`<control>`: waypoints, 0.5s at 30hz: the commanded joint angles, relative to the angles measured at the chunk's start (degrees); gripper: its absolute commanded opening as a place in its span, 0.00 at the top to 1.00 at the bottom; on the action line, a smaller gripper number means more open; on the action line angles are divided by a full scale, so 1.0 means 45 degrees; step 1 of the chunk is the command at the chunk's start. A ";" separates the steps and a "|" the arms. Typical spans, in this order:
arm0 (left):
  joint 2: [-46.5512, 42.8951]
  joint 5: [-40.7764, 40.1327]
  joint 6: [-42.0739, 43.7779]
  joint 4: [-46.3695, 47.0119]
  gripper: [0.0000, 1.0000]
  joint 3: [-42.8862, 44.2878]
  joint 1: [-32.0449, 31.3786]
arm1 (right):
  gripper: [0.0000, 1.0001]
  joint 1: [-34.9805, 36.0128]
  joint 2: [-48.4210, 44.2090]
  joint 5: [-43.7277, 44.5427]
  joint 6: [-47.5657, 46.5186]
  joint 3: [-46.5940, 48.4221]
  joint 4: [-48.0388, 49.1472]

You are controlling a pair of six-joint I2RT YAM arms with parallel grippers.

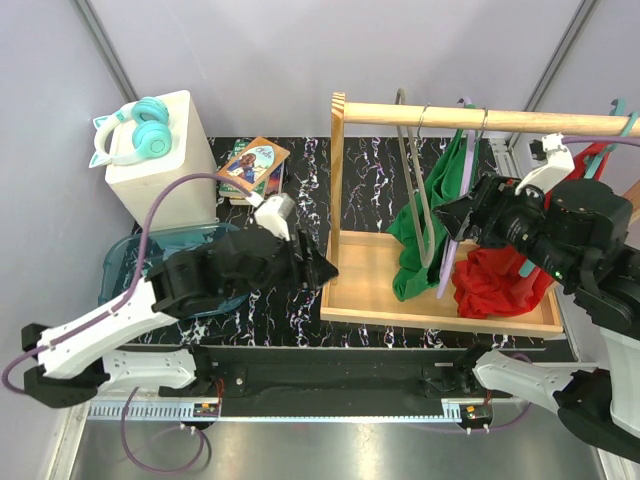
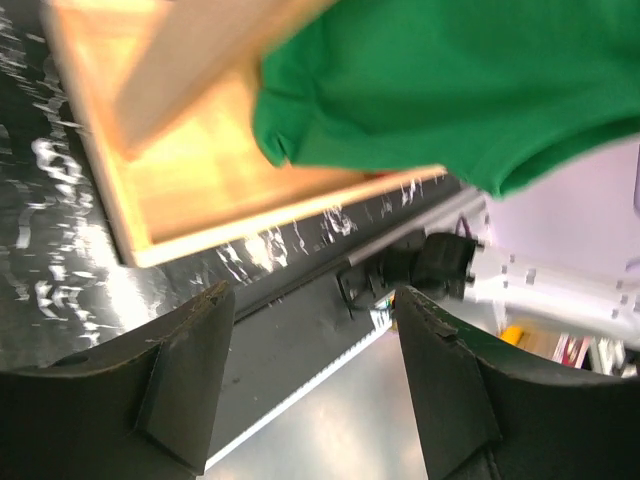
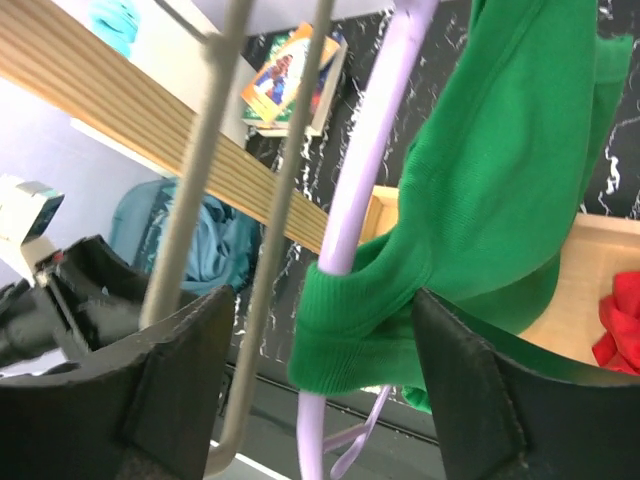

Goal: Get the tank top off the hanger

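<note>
A green tank top (image 1: 412, 250) hangs from a lilac hanger (image 1: 441, 280) on the wooden rail (image 1: 500, 119). In the right wrist view its ribbed strap (image 3: 360, 320) wraps the lilac hanger (image 3: 365, 170). My right gripper (image 3: 323, 292) is open and straddles that strap, the lilac arm and one bar of a grey hanger (image 3: 200, 200). Its right finger (image 3: 470, 380) lies against the green cloth (image 3: 500, 180). From above, the right gripper (image 1: 452, 215) sits beside the garment under the rail. My left gripper (image 1: 325, 268) is open and empty by the rack's left edge, left of the green top (image 2: 450, 80).
The rack's wooden base tray (image 1: 360, 270) holds a red garment (image 1: 495, 280). A teal hanger (image 1: 620, 115) hangs at the rail's right end. At the left stand a white box with teal headphones (image 1: 150, 130), books (image 1: 252, 165) and a blue bin (image 1: 140, 260).
</note>
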 commanded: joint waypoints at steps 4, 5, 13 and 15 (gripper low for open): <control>0.0972 -0.0682 0.0690 0.0809 0.32 0.1752 -0.1361 | 0.30 0.0008 -0.0680 0.0378 0.0358 -0.0828 0.0691; 0.1224 -0.0623 0.0828 0.0867 0.32 0.2024 -0.1458 | 0.30 0.0008 -0.0680 0.0281 0.0398 -0.0906 0.0691; 0.1872 -0.0056 0.1571 0.1394 0.31 0.2711 -0.2123 | 0.48 0.0008 -0.1344 0.0826 0.0789 -0.2020 0.1355; 0.1852 -0.0076 0.1630 0.1414 0.30 0.2691 -0.2123 | 0.53 0.0008 -0.1364 0.0865 0.0847 -0.2098 0.1433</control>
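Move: The green tank top's strap, looped over the lilac hanger, sits almost between my right fingertips: about 1 cm ahead and 2 cm lower. The bare beige hanger hangs some 5 cm to its left, about level with it. The red tank top is roughly 15 cm right and 12 cm below. From my left hand that strap is some 18 cm right, 6 cm ahead and 12 cm higher; the rack's post stands about 9 cm straight ahead. I ease my right hand down about 2 cm, with a slight draw back and to the right, and close its fingers from wide to about half open around the green strap on the lilac hanger. Meanwhile I bring my left hand, still open, some 5 cm right towards the green tank top, lifting about 4 cm and backing off about 3 as it turns some 10 degrees clockwise. ##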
